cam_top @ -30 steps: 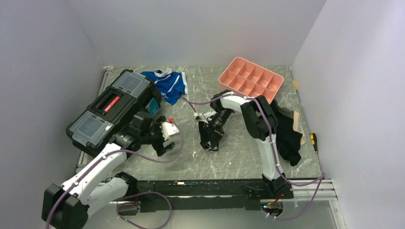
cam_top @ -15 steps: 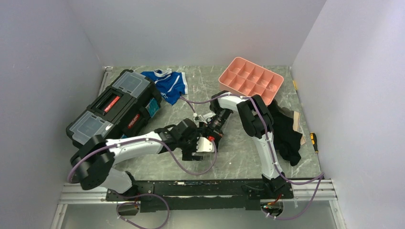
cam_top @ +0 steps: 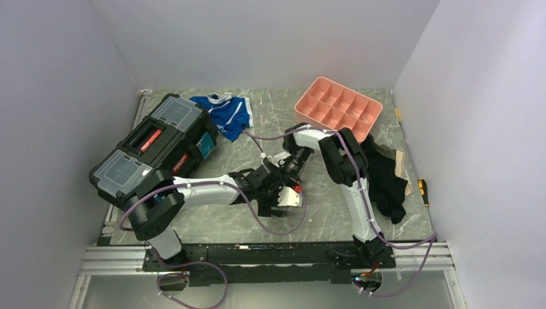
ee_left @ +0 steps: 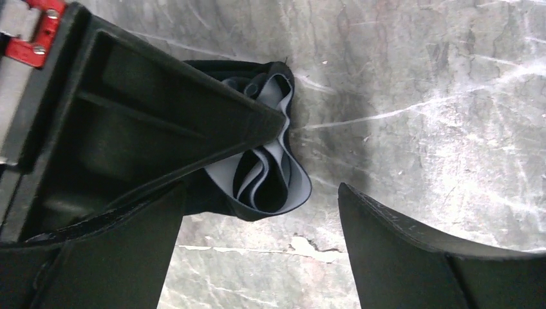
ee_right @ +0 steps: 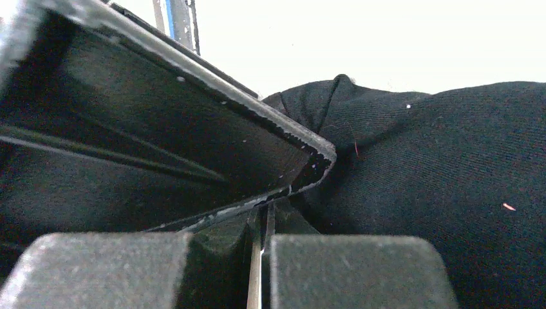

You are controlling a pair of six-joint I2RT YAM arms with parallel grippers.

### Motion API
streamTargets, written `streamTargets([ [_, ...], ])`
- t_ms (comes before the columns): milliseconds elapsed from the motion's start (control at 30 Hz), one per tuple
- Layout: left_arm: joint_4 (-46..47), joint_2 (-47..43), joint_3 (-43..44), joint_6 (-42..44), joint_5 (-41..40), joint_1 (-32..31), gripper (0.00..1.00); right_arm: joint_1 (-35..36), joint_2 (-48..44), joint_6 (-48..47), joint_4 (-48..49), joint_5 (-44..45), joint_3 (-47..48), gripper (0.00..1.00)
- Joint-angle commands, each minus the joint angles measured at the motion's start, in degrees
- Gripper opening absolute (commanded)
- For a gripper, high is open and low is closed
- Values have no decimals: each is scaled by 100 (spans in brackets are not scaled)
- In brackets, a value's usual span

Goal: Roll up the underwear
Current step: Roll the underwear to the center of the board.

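Note:
The underwear (ee_left: pixel 270 177) hangs as a black bundle with grey-white bands curled at its end, a little above the marbled table (ee_left: pixel 418 96). My right gripper (ee_right: pixel 302 187) is shut on the underwear (ee_right: pixel 451 187), whose black cloth covers one side of the jaws. In the top view the right gripper (cam_top: pixel 288 168) points down at mid-table, with the left gripper (cam_top: pixel 281 188) right against it, hiding most of the cloth. My left gripper (ee_left: pixel 257 257) is open. Its fingers (ee_left: pixel 412 257) straddle the space just below the bundle without touching it.
A black toolbox (cam_top: pixel 154 145) lies at the left. A blue-and-white shirt sits behind it and a pink tray (cam_top: pixel 338 108) stands at the back right. Dark clothing (cam_top: pixel 386 180) is piled by the right arm. Walls close three sides.
My left arm has swung right from beside the toolbox to the hanging underwear, still open. The right gripper has kept its hold and hardly moved.

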Motion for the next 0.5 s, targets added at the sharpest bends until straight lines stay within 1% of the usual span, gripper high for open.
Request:
streamTargets([
  [0, 270, 112, 156, -218, 126, -107, 91, 26, 107, -110, -33, 34, 92, 0],
  [167, 497, 216, 48, -424, 24, -127, 78, 26, 118, -88, -20, 52, 92, 0],
  [267, 618, 249, 14, -564, 27, -120, 66, 21, 136, -63, -14, 68, 110, 0],
  [467, 517, 352, 31, -720, 89, -126, 34, 26, 102, -28, 2, 86, 88, 0],
])
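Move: The underwear's gathered waistband end lies between the left hand's open fingers, about 2 cm to the right of its hand point and 2 cm below. The shut right gripper, still on the bundle, has that end 1 cm to its left and 1 cm below. The blue shirt lies roughly 28 cm ahead and 15 cm left of the left hand; the pink box is some 30 cm ahead and 19 cm right of it. Left hand eases about 1 cm right, sinking slightly, and half closes on the waistband end; right keeps hold. ##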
